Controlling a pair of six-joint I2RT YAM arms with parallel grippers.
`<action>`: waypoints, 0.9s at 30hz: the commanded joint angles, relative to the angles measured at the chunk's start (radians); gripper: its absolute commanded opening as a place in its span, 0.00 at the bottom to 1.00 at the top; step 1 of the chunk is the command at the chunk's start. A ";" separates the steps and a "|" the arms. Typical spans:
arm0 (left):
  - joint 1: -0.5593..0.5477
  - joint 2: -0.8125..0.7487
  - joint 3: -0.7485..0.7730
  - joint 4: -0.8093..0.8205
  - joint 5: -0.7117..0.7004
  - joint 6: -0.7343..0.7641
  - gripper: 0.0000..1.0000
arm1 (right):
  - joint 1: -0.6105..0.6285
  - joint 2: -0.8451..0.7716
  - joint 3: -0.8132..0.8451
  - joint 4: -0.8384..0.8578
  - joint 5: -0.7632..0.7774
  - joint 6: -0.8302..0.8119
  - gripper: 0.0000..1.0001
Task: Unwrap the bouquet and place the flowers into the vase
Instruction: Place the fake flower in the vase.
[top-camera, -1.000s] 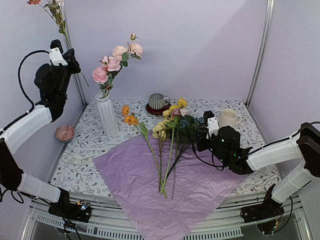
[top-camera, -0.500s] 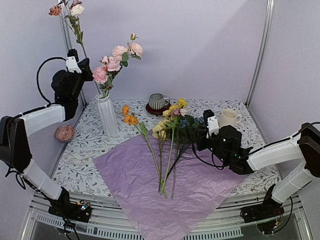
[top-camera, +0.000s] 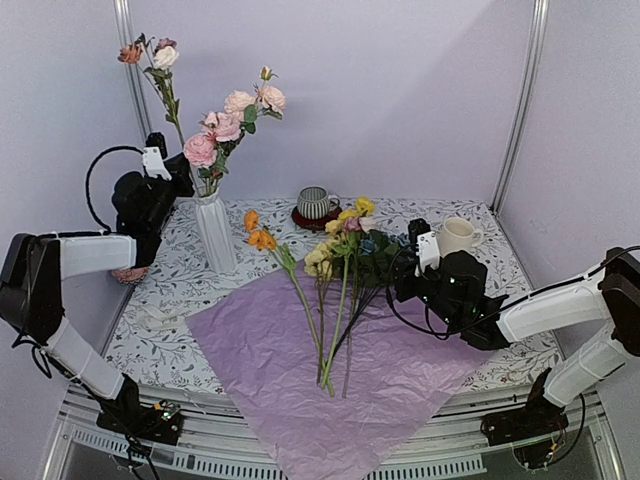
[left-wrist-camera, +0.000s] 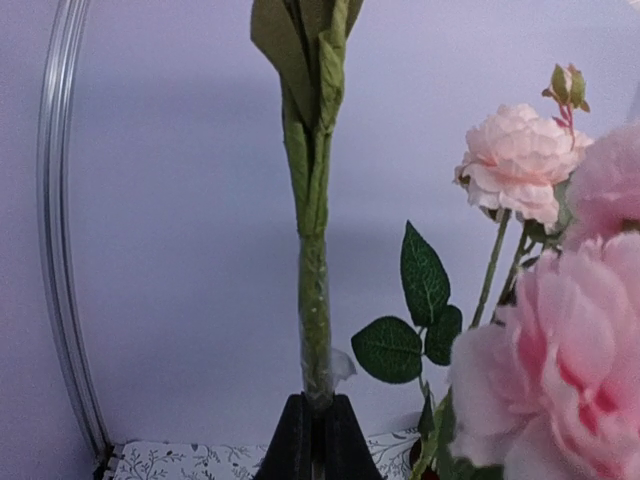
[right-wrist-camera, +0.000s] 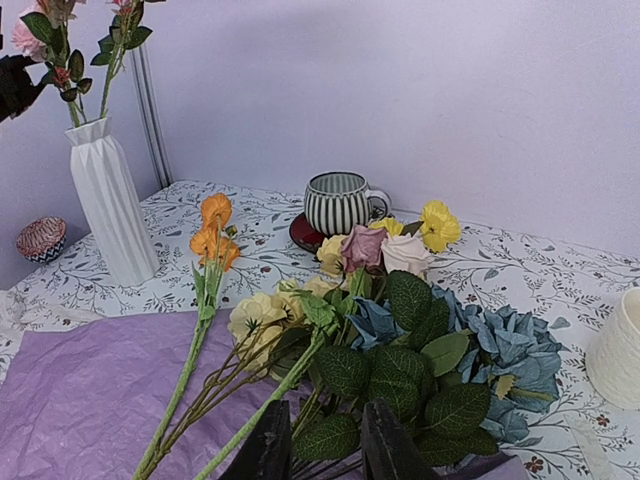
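The tissue paper (top-camera: 340, 370) of the bouquet lies spread flat. Several loose flowers (top-camera: 335, 265) lie across it, blooms toward the back. The white ribbed vase (top-camera: 215, 232) stands at the back left and holds pink roses (top-camera: 228, 122). My left gripper (top-camera: 166, 172) is just left of the vase's rim, shut on the lower part of an upright green stem (left-wrist-camera: 314, 300) with small blooms (top-camera: 158, 55) on top. My right gripper (right-wrist-camera: 325, 450) sits low at the flowers' right side. Its jaws stand apart around dark leaves (right-wrist-camera: 400, 370) and thin stems, not pressing on them.
A grey striped mug (top-camera: 316, 203) on a red saucer stands at the back centre. A cream mug (top-camera: 457, 236) is just behind the right gripper. A small pink ball-like object (top-camera: 128, 266) sits under the left arm. The booth's walls and metal posts (top-camera: 520, 100) stand close around.
My left arm has come down and to the right with the stem, up to the vase's roses. The right gripper stays in place, its jaws slightly wider.
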 joint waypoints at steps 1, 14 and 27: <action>0.001 -0.005 -0.022 0.017 0.018 -0.019 0.00 | -0.004 -0.003 0.004 0.020 -0.011 -0.003 0.26; -0.007 -0.040 -0.075 -0.068 0.032 -0.027 0.32 | -0.004 -0.026 -0.005 0.011 -0.039 0.014 0.27; -0.009 -0.203 -0.123 -0.295 -0.010 -0.090 0.79 | -0.004 -0.029 0.013 -0.031 -0.071 0.010 0.28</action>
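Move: Just ahead of the left hand, which still holds the flower stem upright, the vase mouth lies about 5 cm farther out, 5 cm to its right and 8 cm below. The pink roses already standing there bloom roughly 6 cm ahead, 9 cm right and 6 cm higher than this hand; the orange poppies lie about 10 cm ahead, 15 cm right and 30 cm down. From the right hand the vase mouth is some 13 cm ahead, 37 cm left and 12 cm up. Lowering the flower stem about 4 cm down into the vase, the left hand tips its fingers some 5 degrees downward, then opens them wide to let go of the stem. With the fingers still spreading, it eases back about 2 cm towards its base and rises a little over 1 cm, leaving the stem between the open fingers. ##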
